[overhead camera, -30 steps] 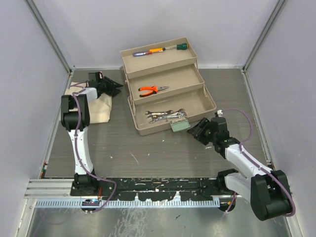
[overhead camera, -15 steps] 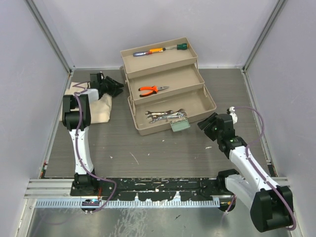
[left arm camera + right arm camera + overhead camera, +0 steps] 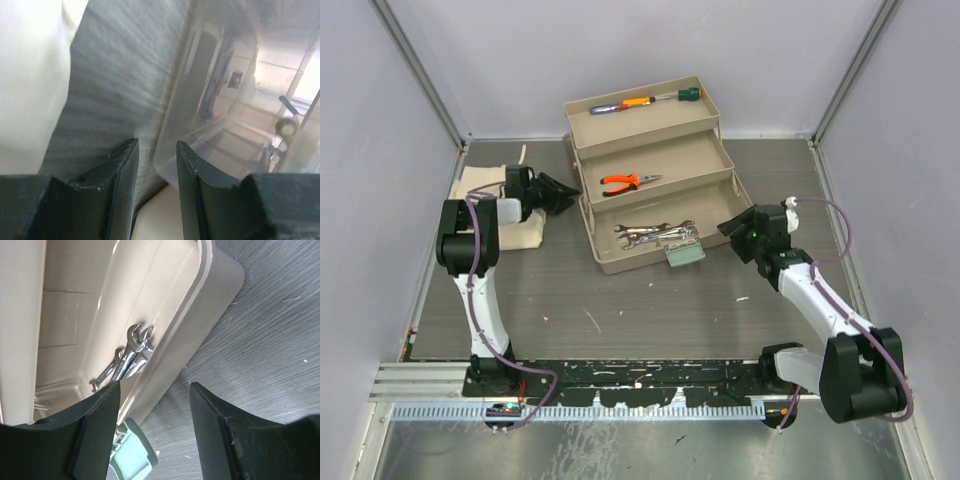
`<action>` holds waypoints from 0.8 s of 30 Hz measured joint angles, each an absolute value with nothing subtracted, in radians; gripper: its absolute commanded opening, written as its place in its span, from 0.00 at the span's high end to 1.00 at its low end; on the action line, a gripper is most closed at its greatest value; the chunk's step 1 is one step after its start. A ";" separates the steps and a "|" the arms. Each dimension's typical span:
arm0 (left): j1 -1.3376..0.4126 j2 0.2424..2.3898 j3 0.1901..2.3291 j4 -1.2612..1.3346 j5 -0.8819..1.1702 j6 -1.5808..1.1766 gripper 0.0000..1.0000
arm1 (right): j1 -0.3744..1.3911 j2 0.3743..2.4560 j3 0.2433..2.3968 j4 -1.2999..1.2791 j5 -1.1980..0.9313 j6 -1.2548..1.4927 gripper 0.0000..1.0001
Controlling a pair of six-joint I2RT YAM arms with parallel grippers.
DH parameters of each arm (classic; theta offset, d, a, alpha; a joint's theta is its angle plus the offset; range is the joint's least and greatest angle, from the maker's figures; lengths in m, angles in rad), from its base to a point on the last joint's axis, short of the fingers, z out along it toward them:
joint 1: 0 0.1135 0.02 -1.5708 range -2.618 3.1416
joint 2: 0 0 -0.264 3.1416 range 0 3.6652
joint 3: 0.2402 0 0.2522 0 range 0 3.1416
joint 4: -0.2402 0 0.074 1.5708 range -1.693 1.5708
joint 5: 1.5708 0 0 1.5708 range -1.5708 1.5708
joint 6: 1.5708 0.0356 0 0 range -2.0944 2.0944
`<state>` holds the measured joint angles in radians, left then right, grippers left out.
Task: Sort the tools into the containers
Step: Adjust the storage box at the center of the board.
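The toolbox (image 3: 718, 205) stands open with its trays stepped. Screwdrivers (image 3: 642, 101) lie in the top tray, orange-handled pliers (image 3: 628, 181) in the middle one, and silver wrenches (image 3: 657, 234) in the bottom one. My left gripper (image 3: 568, 193) is at the box's left side, jaws a narrow gap apart with nothing between them (image 3: 157, 150), facing the translucent wall (image 3: 200, 100). My right gripper (image 3: 730, 230) is open and empty at the bottom tray's right front corner. Its wrist view shows the gripper (image 3: 155, 385), the wrenches (image 3: 131, 352) and the tray rim (image 3: 200, 285).
A cream cloth (image 3: 515, 220) lies on the dark table left of the toolbox, under the left arm, and shows white (image 3: 30, 75) in the left wrist view. The pale green latch (image 3: 684, 254) hangs off the box's front edge and also shows (image 3: 131, 454) below the right jaws.
My right gripper has swung up and away from me to the bottom tray's right corner. My left gripper has slid nearer and rightward along the box's left side.
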<state>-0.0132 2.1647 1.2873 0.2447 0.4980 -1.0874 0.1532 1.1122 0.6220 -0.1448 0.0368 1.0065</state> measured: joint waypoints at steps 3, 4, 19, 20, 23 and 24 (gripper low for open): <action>-0.024 2.116 1.225 0.242 0.487 -1.085 0.63 | 0.153 1.187 0.653 -0.143 0.033 1.024 0.38; -0.028 2.094 1.203 0.240 0.480 -1.082 0.63 | 0.153 1.209 0.662 -0.146 0.033 1.028 0.38; -0.010 1.654 1.093 0.041 0.288 -0.947 0.64 | 0.152 1.413 0.805 -0.197 0.018 0.939 0.77; -0.003 1.624 1.093 0.024 0.281 -0.936 0.64 | 0.152 1.414 0.813 -0.210 0.022 0.930 0.82; 0.023 1.560 1.093 -0.028 0.265 -0.904 0.62 | 0.148 1.433 0.849 -0.253 0.044 0.919 0.93; 0.031 1.546 1.092 -0.044 0.258 -0.896 0.61 | 0.146 1.444 0.865 -0.269 0.053 0.917 0.95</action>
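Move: Just ahead of the right hand, about 3 cm out, 1 cm to its left and 3 cm below, is the right part of the storage box's near rim. The green latch hangs some 9 cm left and 2 cm back; the wrenches lie inside, about 14 cm left, 3 cm ahead and 9 cm down. The left hand is beside the box's left side, roughly 2 cm to its right, with the cloth about 13 cm left, 3 cm back and 4 cm below. Reaching forward and down about 5 cm with the fingers tipping down, the right hand straddles the near rim and closes to pinch its wall, one finger inside and one outside. The left hand first draws back some 3 cm along the box's left side, then rises and swings left, away from the box, ending about 15 cm higher with its opening unchanged. ##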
